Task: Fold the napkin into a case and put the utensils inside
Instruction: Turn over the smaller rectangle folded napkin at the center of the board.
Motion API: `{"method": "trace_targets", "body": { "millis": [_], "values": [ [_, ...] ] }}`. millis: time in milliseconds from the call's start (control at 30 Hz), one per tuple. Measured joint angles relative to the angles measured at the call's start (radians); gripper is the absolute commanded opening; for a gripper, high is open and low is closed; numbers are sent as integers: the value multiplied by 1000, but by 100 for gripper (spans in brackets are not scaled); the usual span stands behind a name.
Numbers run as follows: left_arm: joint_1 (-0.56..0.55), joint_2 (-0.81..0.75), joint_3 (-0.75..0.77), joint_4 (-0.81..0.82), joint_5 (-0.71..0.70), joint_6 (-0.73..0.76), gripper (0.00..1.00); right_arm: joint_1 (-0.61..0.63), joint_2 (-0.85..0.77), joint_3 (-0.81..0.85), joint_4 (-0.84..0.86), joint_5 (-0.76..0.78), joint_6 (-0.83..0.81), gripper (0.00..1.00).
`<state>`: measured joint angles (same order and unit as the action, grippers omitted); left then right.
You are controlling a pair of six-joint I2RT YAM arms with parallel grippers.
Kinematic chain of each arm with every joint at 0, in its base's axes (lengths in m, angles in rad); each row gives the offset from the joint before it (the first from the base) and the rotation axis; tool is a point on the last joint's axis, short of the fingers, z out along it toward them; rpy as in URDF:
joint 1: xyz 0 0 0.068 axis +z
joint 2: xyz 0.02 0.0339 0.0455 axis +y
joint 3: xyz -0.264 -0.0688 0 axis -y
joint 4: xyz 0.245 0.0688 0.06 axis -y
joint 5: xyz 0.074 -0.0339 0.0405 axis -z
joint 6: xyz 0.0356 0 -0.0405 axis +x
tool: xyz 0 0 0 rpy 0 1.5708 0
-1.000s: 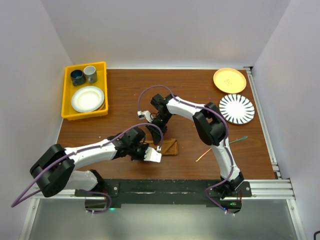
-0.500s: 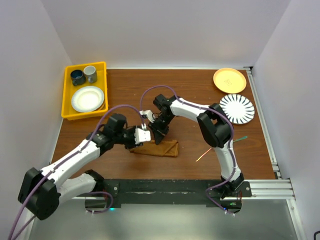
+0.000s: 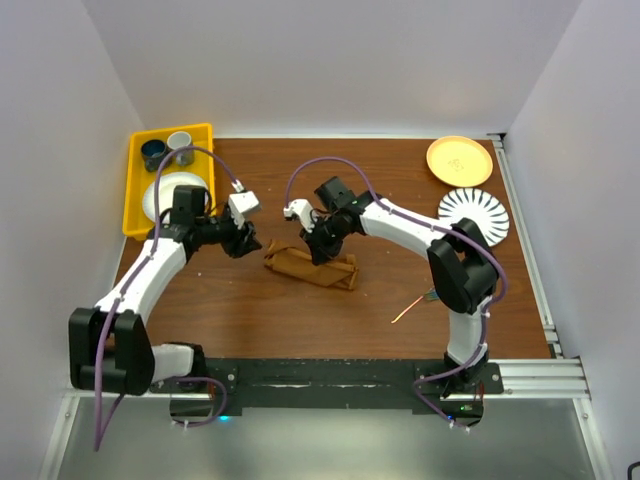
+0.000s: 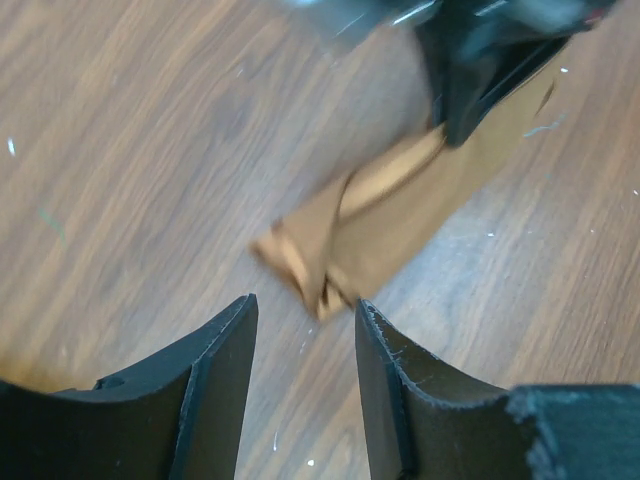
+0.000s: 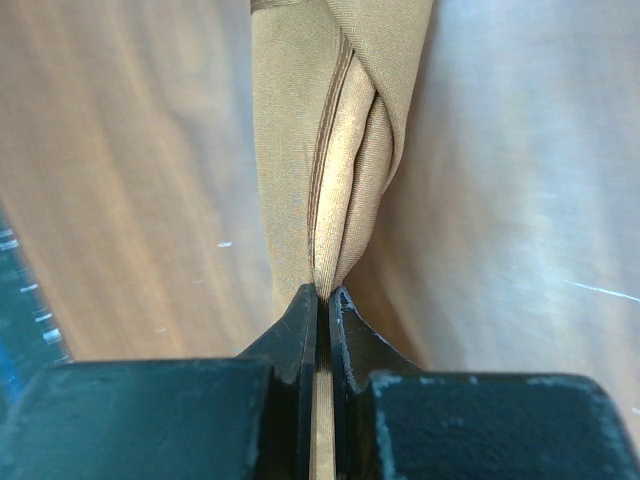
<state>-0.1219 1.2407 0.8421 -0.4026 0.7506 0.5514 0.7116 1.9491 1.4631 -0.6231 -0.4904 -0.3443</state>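
Note:
The rust-brown napkin (image 3: 318,270) lies folded into a narrow, crumpled strip in the middle of the table. My right gripper (image 3: 320,250) is shut on a fold along its far edge; in the right wrist view the cloth (image 5: 330,150) is bunched between the closed tips (image 5: 322,296). My left gripper (image 3: 247,243) stands open just left of the strip's left end, holding nothing. In the left wrist view the napkin's corner (image 4: 390,220) lies just beyond the gripper's tips (image 4: 305,305). A thin copper utensil (image 3: 407,310) lies at the right front. A green one (image 3: 430,294) is mostly hidden by the right arm.
A yellow tray (image 3: 135,195) at the back left holds two cups and a white plate. An orange plate (image 3: 459,160) and a striped plate (image 3: 473,217) sit at the back right. The right arm's forearm reaches left above the middle of the table.
My left gripper let go of the napkin, opened and swung back and left. My right gripper closed on the cloth. The napkin still lies as a strip, slightly farther back.

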Motion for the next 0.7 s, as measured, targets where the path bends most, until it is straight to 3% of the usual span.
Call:
{"method": "trace_targets", "body": {
  "millis": [200,433,700],
  "values": [
    [89,95,31,-18,50,-18,49,1,-42,-32,101,181,-49,0],
    [113,116,32,-18,68,-21,49,11,-107,-89,219,403,-147,0],
    [148,158,60,-25,73,-21,49,157,-151,-254,405,632,-290,0]
  ]
}}
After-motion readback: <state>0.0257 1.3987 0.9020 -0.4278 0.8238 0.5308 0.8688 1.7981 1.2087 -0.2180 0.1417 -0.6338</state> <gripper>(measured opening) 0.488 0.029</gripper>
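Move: The right hand, some 5 cm above the board, already grips the narrow folded napkin by its upper long edge; the napkin's middle hangs about 1 cm back, 1 cm to the left and 3 cm lower. The open board where it is being turned lies about 4 cm ahead and 5 cm below. The gold handle lies some 20 cm right and 10 cm back. From the left hand, the napkin's middle is about 13 cm right, 4 cm back and 11 cm below. Keeping the napkin's edge pinched between shut fingers, the right hand sweeps it forward about 7.5 cm, veering right and rising some 3 cm, then starts back and down. Throughout, its wrist rolls about 45 degrees, swinging the hanging underside forward. The half-open, empty left hand withdraws about 4 cm, left and forward, sinking 2 cm. ##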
